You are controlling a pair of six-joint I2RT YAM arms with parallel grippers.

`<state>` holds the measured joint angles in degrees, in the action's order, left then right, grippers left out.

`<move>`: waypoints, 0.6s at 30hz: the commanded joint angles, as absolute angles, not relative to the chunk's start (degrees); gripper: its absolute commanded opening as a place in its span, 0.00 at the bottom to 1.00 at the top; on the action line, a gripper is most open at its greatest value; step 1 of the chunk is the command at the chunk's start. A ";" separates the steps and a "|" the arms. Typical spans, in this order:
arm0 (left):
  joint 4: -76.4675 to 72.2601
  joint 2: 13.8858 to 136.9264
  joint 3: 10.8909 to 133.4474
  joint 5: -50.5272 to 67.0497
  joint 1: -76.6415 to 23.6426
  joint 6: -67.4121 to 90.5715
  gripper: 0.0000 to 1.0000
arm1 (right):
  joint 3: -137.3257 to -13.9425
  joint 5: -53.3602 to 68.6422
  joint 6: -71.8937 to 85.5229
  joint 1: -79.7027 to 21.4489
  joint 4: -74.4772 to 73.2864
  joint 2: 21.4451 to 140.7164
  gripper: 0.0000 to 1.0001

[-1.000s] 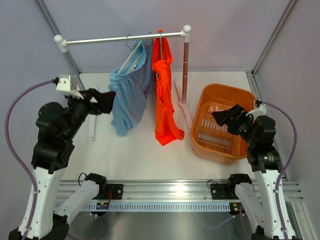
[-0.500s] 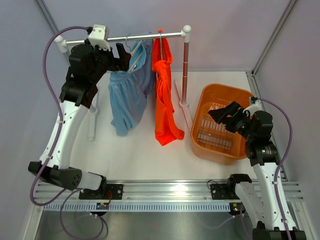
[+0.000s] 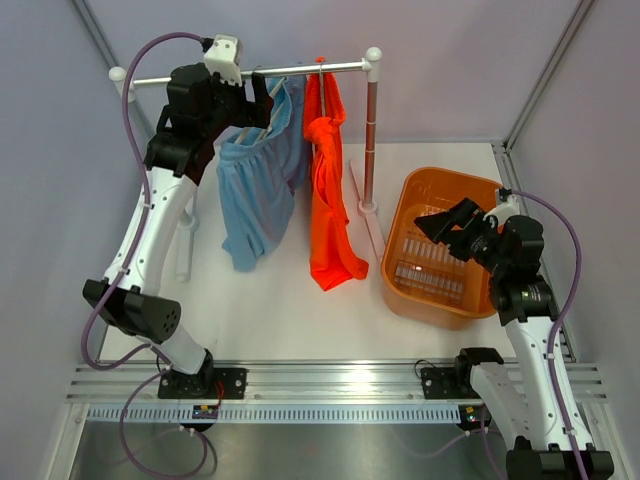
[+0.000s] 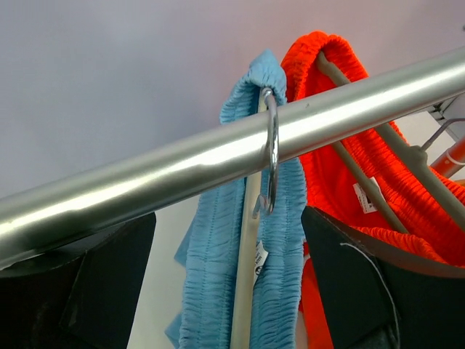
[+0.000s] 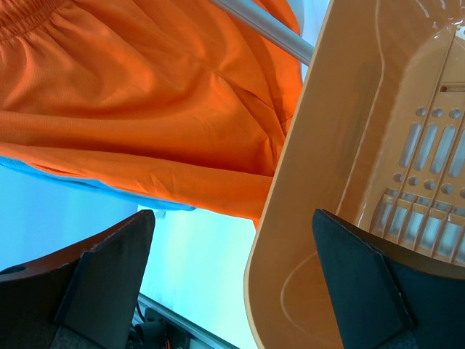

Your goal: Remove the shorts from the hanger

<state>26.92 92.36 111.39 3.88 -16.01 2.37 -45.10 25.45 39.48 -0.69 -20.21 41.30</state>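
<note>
The light blue shorts [image 3: 258, 190] hang on a hanger from the silver rail [image 3: 300, 72]; their gathered waistband [image 4: 280, 276] drapes over the hanger, whose metal hook [image 4: 270, 149] sits on the rail [image 4: 182, 163]. The orange shorts [image 3: 328, 190] hang beside them on a second hanger [image 4: 378, 185]. My left gripper [image 3: 255, 100] is open, raised at the rail, its jaws either side of the blue waistband without touching it. My right gripper [image 3: 440, 225] is open and empty over the basket's left rim, and the orange shorts [image 5: 145, 109] show in its wrist view.
An orange plastic basket [image 3: 480, 185] stands right of the rack; its wall [image 5: 327, 182] is close to my right gripper. The rack's red-brown post [image 3: 372, 140] stands between the shorts and the basket. A white post [image 3: 185, 250] stands at the left.
My left arm has moved level from beside the blue shorts to the rail and right to the blue hanger's hook. The right arm has shifted slightly.
</note>
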 commanded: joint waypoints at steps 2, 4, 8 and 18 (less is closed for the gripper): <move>26.36 93.78 114.26 4.48 -16.17 1.49 0.85 | -47.29 26.46 39.73 -0.53 -17.05 41.92 0.99; 26.63 93.96 113.56 5.18 -16.17 1.41 0.83 | -47.11 26.54 39.81 -0.44 -16.70 42.19 0.99; 25.32 93.25 111.28 5.45 -16.17 0.97 0.79 | -46.85 26.54 39.90 -0.44 -16.35 42.63 1.00; 25.49 94.39 111.19 7.56 -16.52 2.11 0.65 | -46.14 26.54 40.08 -0.44 -15.73 43.07 1.00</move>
<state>27.73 93.97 111.13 5.43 -16.14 1.98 -45.10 25.61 39.53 -0.69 -18.20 43.05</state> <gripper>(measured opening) 0.654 0.993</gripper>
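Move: The neck of the blue shorts' hanger, just under its hook, is about 3 cm ahead of my left hand, 2 cm to its right and level with it. The rail crosses 2 cm ahead and about 3 cm above. The blue shorts hang some 4 cm back and 18 cm below, and the red shorts' hanger neck is about 3 cm ahead and 13 cm right. From my right hand the blue hanger's neck is roughly 21 cm ahead, 33 cm left and 16 cm up. I ease my left hand about 2 cm down below the rail, tipping it slightly nose-down, and start to close the wide-open fingers around the blue shorts' hanger, just under its hook. They come in about a quarter of their range, the right finger drawing up close beside the hook; no pinch on it can be seen yet. ##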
